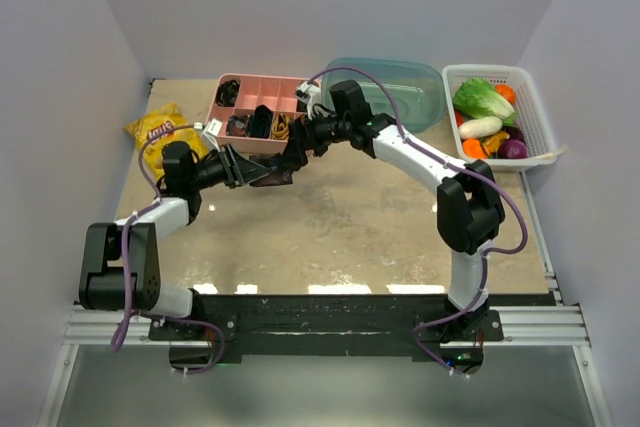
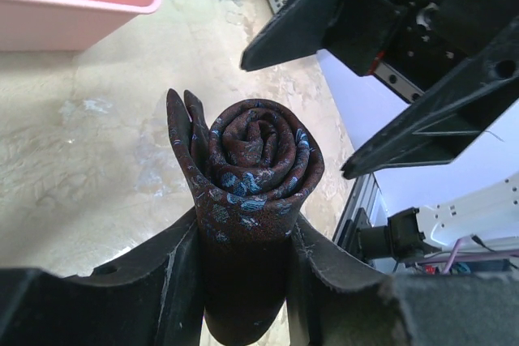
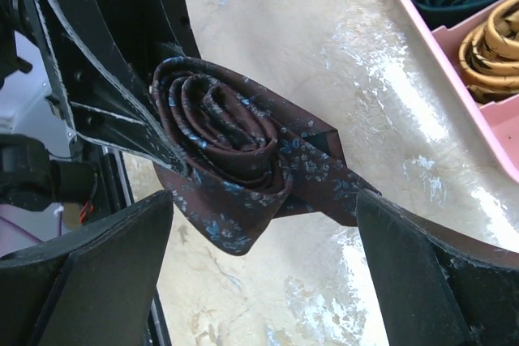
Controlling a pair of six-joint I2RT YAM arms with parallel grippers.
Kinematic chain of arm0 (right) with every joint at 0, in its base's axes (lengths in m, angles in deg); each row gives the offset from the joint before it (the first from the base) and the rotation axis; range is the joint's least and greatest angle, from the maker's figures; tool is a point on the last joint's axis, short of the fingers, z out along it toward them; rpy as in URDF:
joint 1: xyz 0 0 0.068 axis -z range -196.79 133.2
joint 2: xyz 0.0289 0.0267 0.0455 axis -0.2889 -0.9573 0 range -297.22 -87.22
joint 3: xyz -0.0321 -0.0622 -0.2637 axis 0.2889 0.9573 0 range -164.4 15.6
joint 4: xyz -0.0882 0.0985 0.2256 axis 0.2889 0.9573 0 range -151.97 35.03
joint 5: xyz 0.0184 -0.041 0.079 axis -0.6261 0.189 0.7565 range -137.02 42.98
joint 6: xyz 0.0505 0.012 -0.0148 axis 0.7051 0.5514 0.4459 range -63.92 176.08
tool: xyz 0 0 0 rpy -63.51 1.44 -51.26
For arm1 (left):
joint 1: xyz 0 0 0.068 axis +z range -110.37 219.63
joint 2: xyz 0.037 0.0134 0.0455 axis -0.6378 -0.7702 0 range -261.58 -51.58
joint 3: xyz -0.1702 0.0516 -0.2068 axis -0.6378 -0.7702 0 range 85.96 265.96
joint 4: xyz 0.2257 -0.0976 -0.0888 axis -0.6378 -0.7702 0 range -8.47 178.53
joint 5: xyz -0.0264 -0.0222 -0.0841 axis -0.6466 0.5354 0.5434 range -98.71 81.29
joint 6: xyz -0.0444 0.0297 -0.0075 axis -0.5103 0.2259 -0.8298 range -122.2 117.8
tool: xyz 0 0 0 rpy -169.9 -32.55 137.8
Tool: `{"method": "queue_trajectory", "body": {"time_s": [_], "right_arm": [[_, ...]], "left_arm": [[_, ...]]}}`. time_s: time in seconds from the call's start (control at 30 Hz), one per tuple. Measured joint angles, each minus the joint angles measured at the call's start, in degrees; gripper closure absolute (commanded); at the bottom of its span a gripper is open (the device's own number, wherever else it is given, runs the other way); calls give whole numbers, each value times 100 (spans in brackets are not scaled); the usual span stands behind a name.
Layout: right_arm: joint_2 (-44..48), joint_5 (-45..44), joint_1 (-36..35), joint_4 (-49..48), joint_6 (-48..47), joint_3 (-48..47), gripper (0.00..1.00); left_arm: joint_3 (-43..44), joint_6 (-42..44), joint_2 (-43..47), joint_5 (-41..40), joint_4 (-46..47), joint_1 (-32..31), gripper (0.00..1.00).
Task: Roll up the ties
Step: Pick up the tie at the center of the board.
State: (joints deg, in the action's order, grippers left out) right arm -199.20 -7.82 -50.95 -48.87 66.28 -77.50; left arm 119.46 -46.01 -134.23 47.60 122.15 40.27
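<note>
A dark maroon tie [image 2: 258, 155] with small blue flowers is wound into a coil and held off the tabletop. My left gripper [image 2: 243, 237] is shut on the coil's lower part, one finger on each side. In the top view the coil [image 1: 272, 176] hangs in front of the pink tray [image 1: 262, 137], with the left gripper [image 1: 248, 169] beside it. My right gripper [image 3: 263, 204] stands open, fingers spread wide on either side of the tie [image 3: 235, 160] without touching it. A loose pointed flap [image 3: 324, 172] hangs off the coil. From above, the right gripper [image 1: 296, 153] faces the left one.
The pink divided tray [image 3: 486, 131] holds several rolled ties, among them a yellow one [image 3: 495, 46]. A yellow chips bag [image 1: 160, 132] lies at the far left. A teal bin [image 1: 405, 87] and a white basket [image 1: 540, 137] of vegetables stand at the back right.
</note>
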Motion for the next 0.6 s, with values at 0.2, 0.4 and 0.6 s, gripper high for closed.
{"method": "queue_trajectory", "body": {"time_s": [0.2, 0.4, 0.6], "right_arm": [[129, 181, 0, -31, -173, 50, 1], [302, 457, 4, -55, -337, 50, 1], [354, 859, 4, 15, -610, 81, 1]], "left_arm": [[109, 306, 236, 251, -332, -240, 65], [188, 509, 326, 459, -553, -570, 65], [203, 546, 391, 603, -522, -643, 65]]}}
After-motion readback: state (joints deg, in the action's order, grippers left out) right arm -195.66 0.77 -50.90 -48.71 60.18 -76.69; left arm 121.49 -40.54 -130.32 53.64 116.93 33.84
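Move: The left hand already grips the rolled tie, whose middle sits about 3 cm right of that hand point and 1 cm ahead; the right gripper's open fingers are some 9 cm to its right, 5 cm ahead and 2 cm higher. From the right hand, the tie is about 5 cm left, 5 cm back and 3 cm below. The pink box lies some 16 cm ahead of the left hand, 1 cm right and 10 cm lower. Still pinching the rolled tie clear of the board, the left hand carries it about 5 cm back and to the right, rising slightly and swinging some 15 degrees clockwise, which closes the sideways gap to the right gripper. The right hand, empty and wide open, lifts about 3 cm and draws back nearly as far, turning some 10 degrees counter-clockwise. ##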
